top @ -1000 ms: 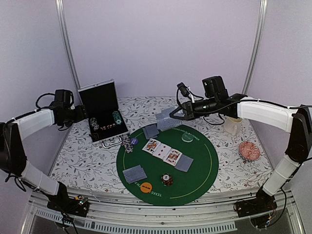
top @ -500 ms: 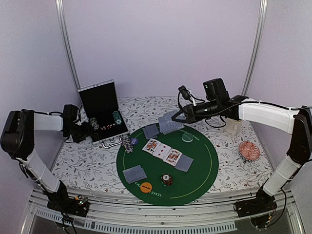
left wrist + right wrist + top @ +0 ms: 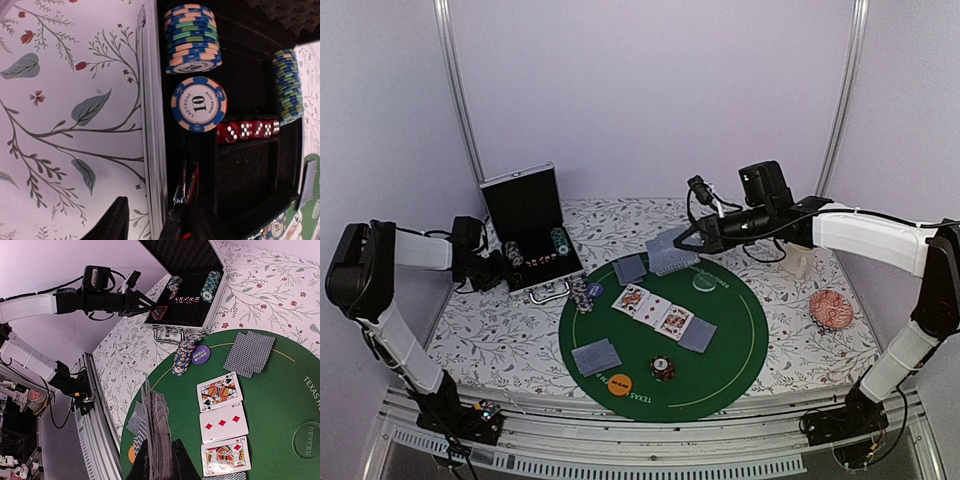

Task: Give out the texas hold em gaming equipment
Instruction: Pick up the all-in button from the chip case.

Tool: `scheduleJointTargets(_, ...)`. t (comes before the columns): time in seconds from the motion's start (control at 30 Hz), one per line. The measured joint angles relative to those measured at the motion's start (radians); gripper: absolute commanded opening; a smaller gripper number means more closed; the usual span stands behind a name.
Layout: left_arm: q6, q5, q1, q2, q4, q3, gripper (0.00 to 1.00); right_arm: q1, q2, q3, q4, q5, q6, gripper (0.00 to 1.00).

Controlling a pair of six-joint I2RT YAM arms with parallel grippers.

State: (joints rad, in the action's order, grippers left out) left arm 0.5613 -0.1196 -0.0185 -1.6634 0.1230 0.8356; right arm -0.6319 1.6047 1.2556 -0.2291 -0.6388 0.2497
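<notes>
My left gripper (image 3: 505, 270) (image 3: 157, 217) reaches into the open case's (image 3: 532, 240) near left corner. Its fingers stand apart: one over the cloth outside the case wall (image 3: 152, 125), the other inside beside a red-edged triangle marker (image 3: 185, 192) (image 3: 159, 312) standing on edge. Poker chips (image 3: 192, 37), a "10" chip (image 3: 199, 104) and red dice (image 3: 247, 131) lie in the case. My right gripper (image 3: 692, 240) (image 3: 162, 465) is shut on the deck of cards (image 3: 670, 250) (image 3: 162, 425) above the green mat's (image 3: 740, 330) far edge. Face-up cards (image 3: 653, 310), face-down cards (image 3: 629, 268), chip stacks (image 3: 581, 293), an orange disc (image 3: 619, 382) and a clear disc (image 3: 704, 282) lie on the mat.
A white mug (image 3: 798, 258) stands behind the mat at the right, under my right arm. A red patterned round thing (image 3: 832, 308) lies on the floral cloth at the far right. The case lid (image 3: 523, 200) stands upright behind my left gripper.
My left gripper dropped from lid height to the case's near left corner and its fingers have narrowed. The right gripper drifted slightly right and down with the deck.
</notes>
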Motion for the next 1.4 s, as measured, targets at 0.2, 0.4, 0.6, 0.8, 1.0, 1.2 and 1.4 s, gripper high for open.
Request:
scheduleJointTargets(0.2,0.002,-0.003,0.004,0.0,-0.01,0.0,0.23,0.0,-0.001,0.0,0.0,0.0,0.0,0.02)
scheduleJointTargets(0.4,0.0,0.008,0.018,0.012,-0.005,0.0,0.15,0.0,-0.001,0.0,0.0,0.0,0.0,0.02)
scheduleJointTargets(0.6,-0.003,0.035,0.029,0.05,0.019,0.0,0.13,0.0,-0.001,0.0,-0.003,0.0,0.0,0.02)
scheduleJointTargets(0.8,-0.004,0.049,0.039,0.061,0.024,0.001,0.0,0.0,-0.008,0.0,-0.011,0.001,0.0,0.02)
scheduleJointTargets(1.0,-0.013,0.091,0.061,0.089,0.045,0.002,0.0,0.0,-0.022,0.0,-0.018,0.003,0.0,0.02)
scheduleJointTargets(1.2,-0.057,0.212,0.157,0.245,0.096,0.008,0.0,0.0,-0.038,0.0,-0.033,0.016,-0.004,0.02)
scheduleJointTargets(1.4,-0.18,0.211,0.354,0.349,0.099,0.075,0.0,0.0,-0.055,0.0,-0.059,0.035,-0.009,0.02)
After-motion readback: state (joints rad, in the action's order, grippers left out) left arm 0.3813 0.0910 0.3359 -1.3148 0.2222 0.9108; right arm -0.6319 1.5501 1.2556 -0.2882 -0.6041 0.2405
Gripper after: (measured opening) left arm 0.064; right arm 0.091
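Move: The left fingers are already down in the open chip case, half open about the all-in button, which stands against the case's left wall roughly 1 cm to the hand's right. The loose "10" chip lies about 7 cm ahead and 2 cm right. The middle of the red dice row is some 6 cm ahead and 9 cm right, the green chip stack 11 cm ahead and 15 cm right. From the right hand, the button is about 55 cm left, 8 cm ahead and 20 cm below. The left fingers close on the all-in button and pinch it, the hand easing barely 1 cm to its right and creeping up a couple of centimetres as they shut. It then sweeps quickly up and to the right over the case, ending about 15 cm higher and 10 cm right, fingertips tilting up some 20 degrees and the hand turning clockwise about as much. ##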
